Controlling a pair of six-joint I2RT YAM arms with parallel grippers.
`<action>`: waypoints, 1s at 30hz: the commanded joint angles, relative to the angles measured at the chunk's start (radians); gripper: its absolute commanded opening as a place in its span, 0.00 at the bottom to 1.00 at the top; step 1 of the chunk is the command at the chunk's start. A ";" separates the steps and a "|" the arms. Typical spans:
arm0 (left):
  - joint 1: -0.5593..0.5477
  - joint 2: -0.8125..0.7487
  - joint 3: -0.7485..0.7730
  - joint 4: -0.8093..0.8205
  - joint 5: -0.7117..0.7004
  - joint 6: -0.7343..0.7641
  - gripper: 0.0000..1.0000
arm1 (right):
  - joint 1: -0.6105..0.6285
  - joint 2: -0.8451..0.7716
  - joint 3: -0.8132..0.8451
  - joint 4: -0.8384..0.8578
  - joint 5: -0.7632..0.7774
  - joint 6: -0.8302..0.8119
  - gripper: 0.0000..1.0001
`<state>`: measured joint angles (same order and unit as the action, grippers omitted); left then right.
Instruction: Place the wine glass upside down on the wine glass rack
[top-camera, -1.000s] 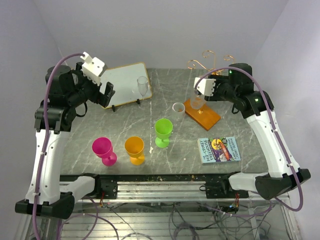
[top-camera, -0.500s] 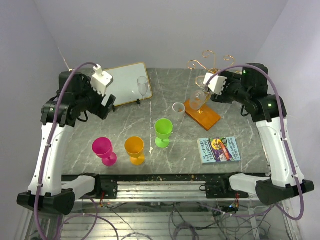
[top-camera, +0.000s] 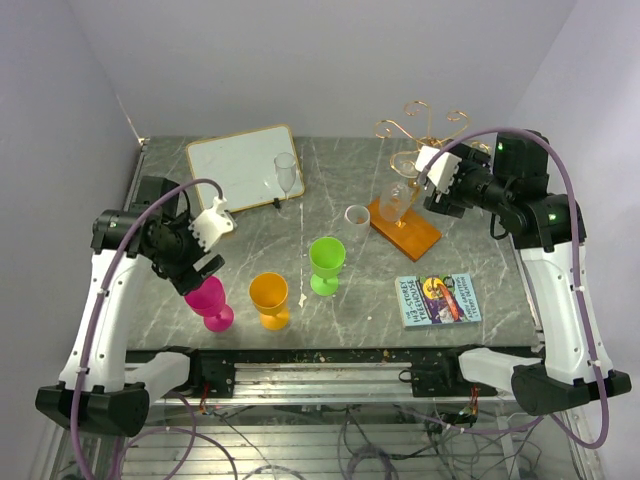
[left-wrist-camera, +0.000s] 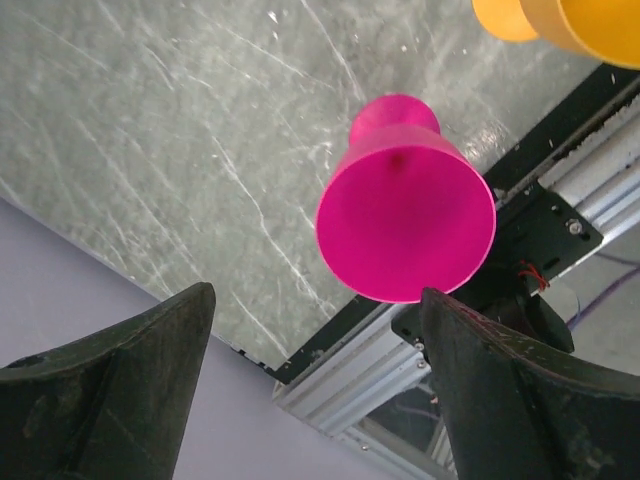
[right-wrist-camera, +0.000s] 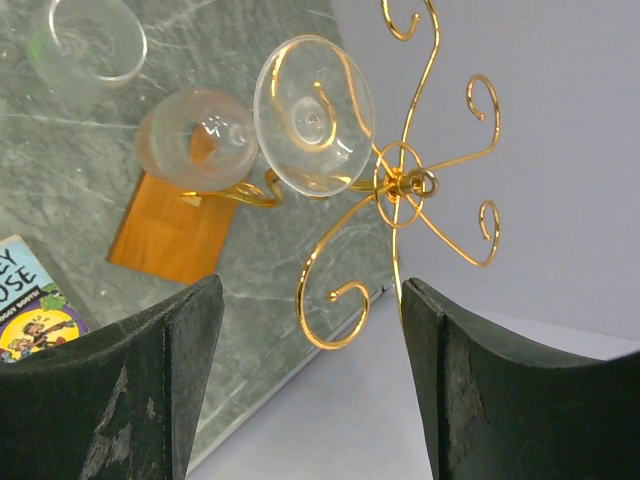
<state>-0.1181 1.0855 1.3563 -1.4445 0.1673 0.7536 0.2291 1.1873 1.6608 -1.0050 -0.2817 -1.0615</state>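
Note:
The wine glass rack (top-camera: 422, 128), gold curled wire on an orange base (top-camera: 412, 232), stands at the back right. A clear wine glass (top-camera: 397, 198) hangs from it upside down and tilted. In the right wrist view its foot (right-wrist-camera: 314, 115) rests in a gold arm of the rack (right-wrist-camera: 400, 185), with its bowl (right-wrist-camera: 198, 140) over the base (right-wrist-camera: 172, 228). My right gripper (top-camera: 438, 190) (right-wrist-camera: 312, 285) is open just right of the glass and holds nothing. My left gripper (top-camera: 200, 268) (left-wrist-camera: 318, 290) is open above the pink goblet (left-wrist-camera: 405, 225).
A second clear wine glass (top-camera: 286, 172) stands upright by the white board (top-camera: 240, 166). A clear cup (top-camera: 357, 215) sits left of the base. The pink (top-camera: 208, 299), orange (top-camera: 269, 298) and green (top-camera: 326, 262) goblets stand near the front. A book (top-camera: 438, 298) lies front right.
My right gripper has opened and drawn back to the right, leaving the wine glass hanging on the rack. My left arm has swung down from the white board to over the pink goblet.

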 joint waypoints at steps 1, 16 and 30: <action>0.008 -0.002 -0.060 -0.017 -0.026 0.040 0.89 | -0.011 -0.003 0.018 -0.021 -0.042 0.002 0.72; 0.008 0.038 -0.249 0.185 -0.028 0.029 0.51 | -0.018 -0.005 -0.020 -0.004 -0.010 -0.002 0.72; 0.007 0.036 -0.144 0.146 -0.040 0.012 0.07 | -0.050 0.006 0.006 0.012 -0.034 0.052 0.77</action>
<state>-0.1181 1.1336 1.1038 -1.2644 0.1505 0.7727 0.1967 1.1881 1.6474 -1.0149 -0.3023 -1.0466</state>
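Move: The pink wine glass stands just under the open left hand, its middle about 12 cm below, roughly 2 cm back and 2 cm to the right. The orange wine glass is some 13 cm to the right of the pink one and level with it; the green one stands about 24 cm to its right and 8 cm farther out. From the right hand, the pink glass lies roughly 45 cm left, 14 cm back and 27 cm below. The left hand drops about 8 cm straight down at the far-left edge of the pink wine glass's bowl, easing back about 1 cm at first and then creeping forward nearly 2 cm while its fingers swing some 8 degrees to point more steeply down. All the way down the wide-open fingers close steadily, until they are almost shut and pinch the bowl's wall near the rim, one finger inside and one outside, and the hand has just begun to rise, by half a centimetre. ##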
